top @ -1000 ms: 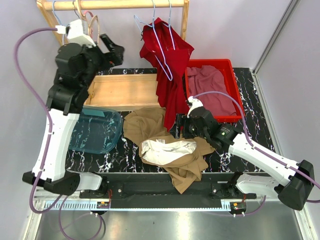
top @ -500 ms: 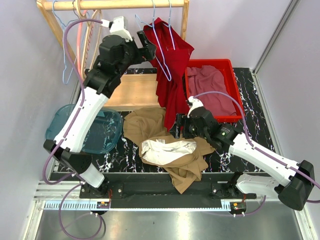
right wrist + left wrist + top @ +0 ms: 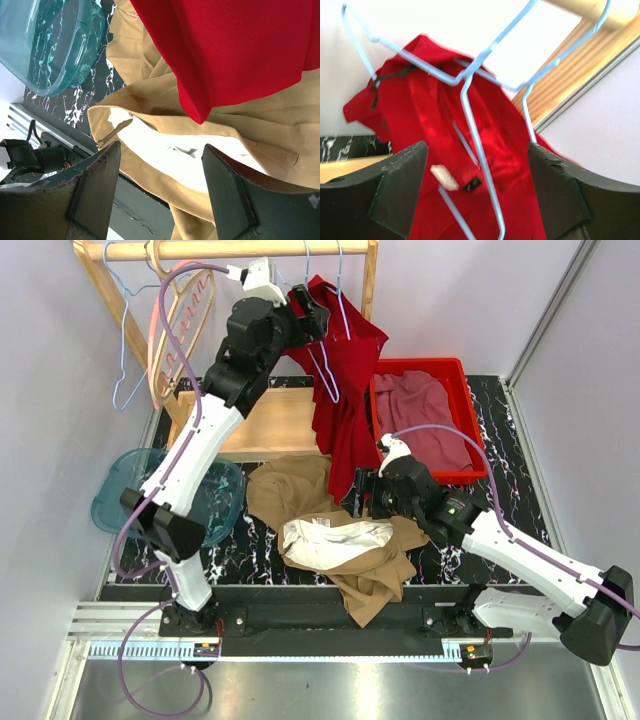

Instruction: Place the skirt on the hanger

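Observation:
The tan skirt [image 3: 345, 540] lies crumpled on the black table, its white lining [image 3: 200, 155] facing up. Two blue wire hangers [image 3: 328, 370] hang from the wooden rod [image 3: 230, 250], with a red garment [image 3: 350, 390] draped on them. My left gripper [image 3: 310, 318] is raised at the rod. It is open, and one hanger wire [image 3: 472, 120] runs between its fingers without touching them, the red garment [image 3: 420, 115] behind. My right gripper [image 3: 362, 490] hovers open over the skirt [image 3: 150, 100], below the red garment's hem [image 3: 240, 45], holding nothing.
A red bin [image 3: 465, 380] holding pink cloth stands at the back right. A wooden tray [image 3: 250, 425] lies under the rack, with a teal plastic tub [image 3: 170, 505] at its left. A pink and a blue hanger [image 3: 170, 335] hang at the rod's left end.
My left arm has swung right along the rod, from the left-end hangers to the blue hangers at the red garment. The left-end hangers now swing. The right arm has stayed put.

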### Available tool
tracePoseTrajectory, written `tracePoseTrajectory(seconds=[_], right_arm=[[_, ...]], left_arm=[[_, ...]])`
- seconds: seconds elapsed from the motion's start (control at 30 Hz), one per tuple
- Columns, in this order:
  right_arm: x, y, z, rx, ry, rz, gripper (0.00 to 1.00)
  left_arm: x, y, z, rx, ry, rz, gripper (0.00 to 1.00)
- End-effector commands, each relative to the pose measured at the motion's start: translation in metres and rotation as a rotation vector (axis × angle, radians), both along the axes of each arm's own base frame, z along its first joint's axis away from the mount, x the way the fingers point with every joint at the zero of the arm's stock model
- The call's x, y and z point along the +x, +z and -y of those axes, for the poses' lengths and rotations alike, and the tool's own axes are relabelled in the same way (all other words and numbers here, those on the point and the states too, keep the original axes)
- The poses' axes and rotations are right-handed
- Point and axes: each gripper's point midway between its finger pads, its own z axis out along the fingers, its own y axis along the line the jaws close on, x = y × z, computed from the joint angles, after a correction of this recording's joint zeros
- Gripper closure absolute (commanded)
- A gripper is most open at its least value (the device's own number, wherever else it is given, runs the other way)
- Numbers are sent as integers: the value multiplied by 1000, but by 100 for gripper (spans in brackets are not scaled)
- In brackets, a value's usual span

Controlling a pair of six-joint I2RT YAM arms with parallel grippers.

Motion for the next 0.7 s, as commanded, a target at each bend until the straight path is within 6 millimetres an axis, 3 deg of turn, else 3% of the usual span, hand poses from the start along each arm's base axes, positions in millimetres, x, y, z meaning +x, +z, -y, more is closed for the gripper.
tracePoseTrajectory(seconds=[0.0, 0.07, 0.2, 0.3, 0.43, 0.5, 0.67], right_arm=[[5, 14, 5, 29, -30, 51, 26], [5, 14, 6, 26, -32, 52, 26], [7, 15, 7, 17, -39, 56, 26], [8, 14, 7, 11, -39, 56, 25], [8, 13, 7, 8, -41, 52, 25], [9, 13, 7, 8, -44, 53, 25], [9, 15, 9, 9, -52, 56, 26]], left_arm=[[16, 22, 4, -30, 31, 66, 24], [22, 14, 5, -5, 41, 46, 28], [28, 6, 4, 8, 61, 31, 54], [26, 9, 2, 15, 63, 38, 69], [15, 30, -8, 17, 78, 82, 95], [10, 39, -12, 18, 87, 103, 100], [-9, 73, -27, 6, 103, 175, 100]])
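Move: The near blue hanger's upright wire, just under its neck, stands between the left hand's open fingers, about 3 cm ahead, 1 cm right and 3 cm lower. A second blue hanger hangs roughly 5 cm to the right of that wire, level with it. The red skirt hangs just beyond, its middle some 6 cm ahead, 6 right and 15 below the left hand. From the right hand, the near wire is about 28 cm ahead, 6 left and 24 up. The near blue hanger's wire is caught under its neck by the left hand, which eases forward about 3 cm around it, then sinks some 3 cm. On the way the wide-open fingers shut fully and pinch the wire between their tips; the wrist tilts only slightly. ##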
